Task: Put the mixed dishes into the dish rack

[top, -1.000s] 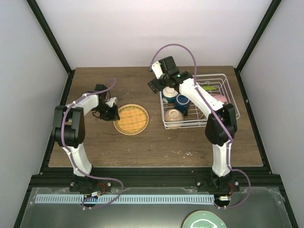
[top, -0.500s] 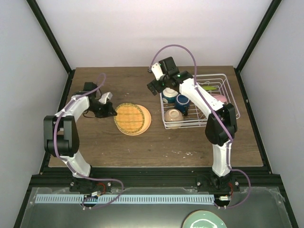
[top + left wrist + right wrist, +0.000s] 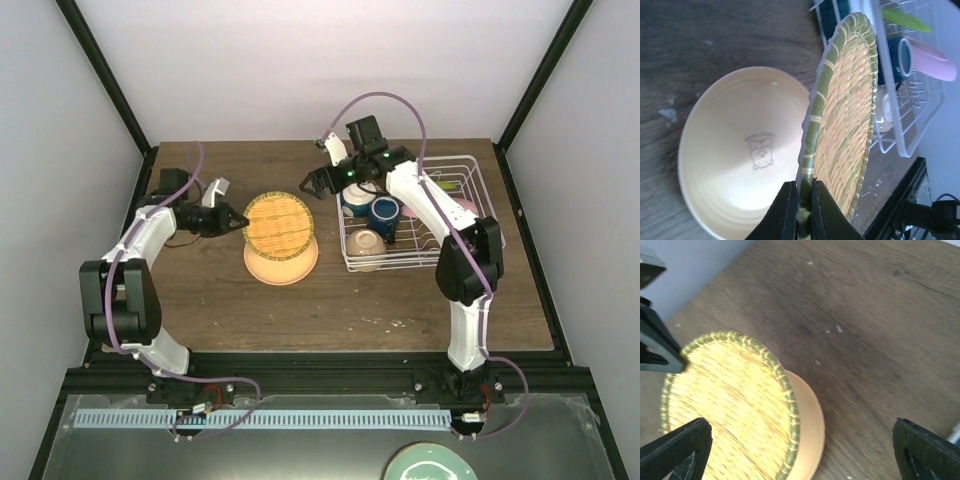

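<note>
My left gripper (image 3: 236, 220) (image 3: 801, 189) is shut on the green rim of the woven-pattern yellow plate (image 3: 278, 221) (image 3: 847, 110), holding it tilted up on edge above the table. The peach-tan plate (image 3: 283, 264) (image 3: 735, 160) lies flat beneath it. My right gripper (image 3: 314, 181) (image 3: 799, 440) hangs open just right of the raised plate (image 3: 725, 405), with nothing between its fingers. The white dish rack (image 3: 470, 165) (image 3: 900, 145) at the right holds two cream bowls (image 3: 365, 248), the dark blue mug (image 3: 384, 213) (image 3: 900, 55), a pink plate (image 3: 461, 207) (image 3: 935, 60) and a lime green plate (image 3: 437, 185).
A pale teal plate (image 3: 428, 463) sits off the table at the bottom edge of the top view. Bare brown wood (image 3: 300, 310) spreads around the peach-tan plate (image 3: 809, 430). Black frame posts (image 3: 110, 90) flank the table.
My left gripper closed on the woven plate's rim and lifted it off the peach-tan plate, tilting it upright. My right gripper moved slightly left from beside the rack's back left corner toward the raised plate.
</note>
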`<state>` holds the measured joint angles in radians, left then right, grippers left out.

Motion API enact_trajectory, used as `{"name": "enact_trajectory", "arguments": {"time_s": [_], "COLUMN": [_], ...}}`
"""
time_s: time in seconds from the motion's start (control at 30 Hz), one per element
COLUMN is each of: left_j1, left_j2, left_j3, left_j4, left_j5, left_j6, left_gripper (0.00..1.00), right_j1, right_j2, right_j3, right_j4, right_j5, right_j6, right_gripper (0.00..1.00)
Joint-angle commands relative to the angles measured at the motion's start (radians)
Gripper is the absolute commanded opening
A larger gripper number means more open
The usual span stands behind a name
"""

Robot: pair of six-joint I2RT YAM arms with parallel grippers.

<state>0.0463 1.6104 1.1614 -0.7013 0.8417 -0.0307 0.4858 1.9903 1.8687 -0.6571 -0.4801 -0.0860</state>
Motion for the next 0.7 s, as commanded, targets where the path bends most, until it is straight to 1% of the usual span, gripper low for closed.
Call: {"name": "enact_trajectory", "arguments": {"time_s": [0.0,0.23,0.33,0.4,0.53,0.67], "left_j1": [0.005,0.005,0.004,0.004,0.005,0.004], "left_j2": [-0.051,-0.072,-0.071,-0.064,-0.047,-0.035], "left_j3": [0.034,0.059,0.073,0.082,0.093,0.091], "left_j4": [0.077,0.148,0.179,0.206,0.27,0.327], "left_j5": [0.161,0.233,0.249,0.255,0.268,0.271], "left_j6": [-0.011,-0.06,-0.08,-0.092,-0.13,-0.149], "left_gripper": [0.0,0.0,0.0,0.0,0.0,0.0], "right_j1": [-0.031,-0.032,-0.026,-0.022,-0.012,0.004], "right_j2": [-0.037,0.025,0.041,0.047,0.055,0.068], "right_j3": [-0.017,0.004,-0.012,-0.032,-0.058,-0.059], "right_j4": [0.056,-0.002,-0.001,0.011,0.055,0.094], "right_j5": [-0.245,-0.377,-0.377,-0.383,-0.442,-0.51], "right_j6": [0.108,0.088,0.092,0.093,0.112,0.139], "right_gripper": [0.99,0.99,0.98,0.95,0.84,0.64]}}
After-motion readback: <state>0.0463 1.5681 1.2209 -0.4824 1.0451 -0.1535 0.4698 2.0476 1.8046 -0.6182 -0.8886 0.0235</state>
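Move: The woven plate is already off the table, its left rim pinched in the left hand, its middle about 7 cm to that hand's right and 5 cm below. From the open right hand that middle lies some 7 cm back, 8 cm left and 9 cm lower. The cream plate lies on the table 13 cm back and 8 cm left of the right hand, 18 cm down; in the rack the teal bowl sits about 11 cm to the right, level with it, and the blue mug 17 cm right, 5 cm back. The left hand keeps its pinch on the woven plate and carries it up about 8 cm and a little forward, away from the cream plate, tipping its far side up. To meet it the right hand draws back and left about 5 cm, rising slightly before it dips, swings its fingers some 25 degrees counter-clockwise to point left and down, and begins closing them astride the plate's right rim, not yet shut on it. ##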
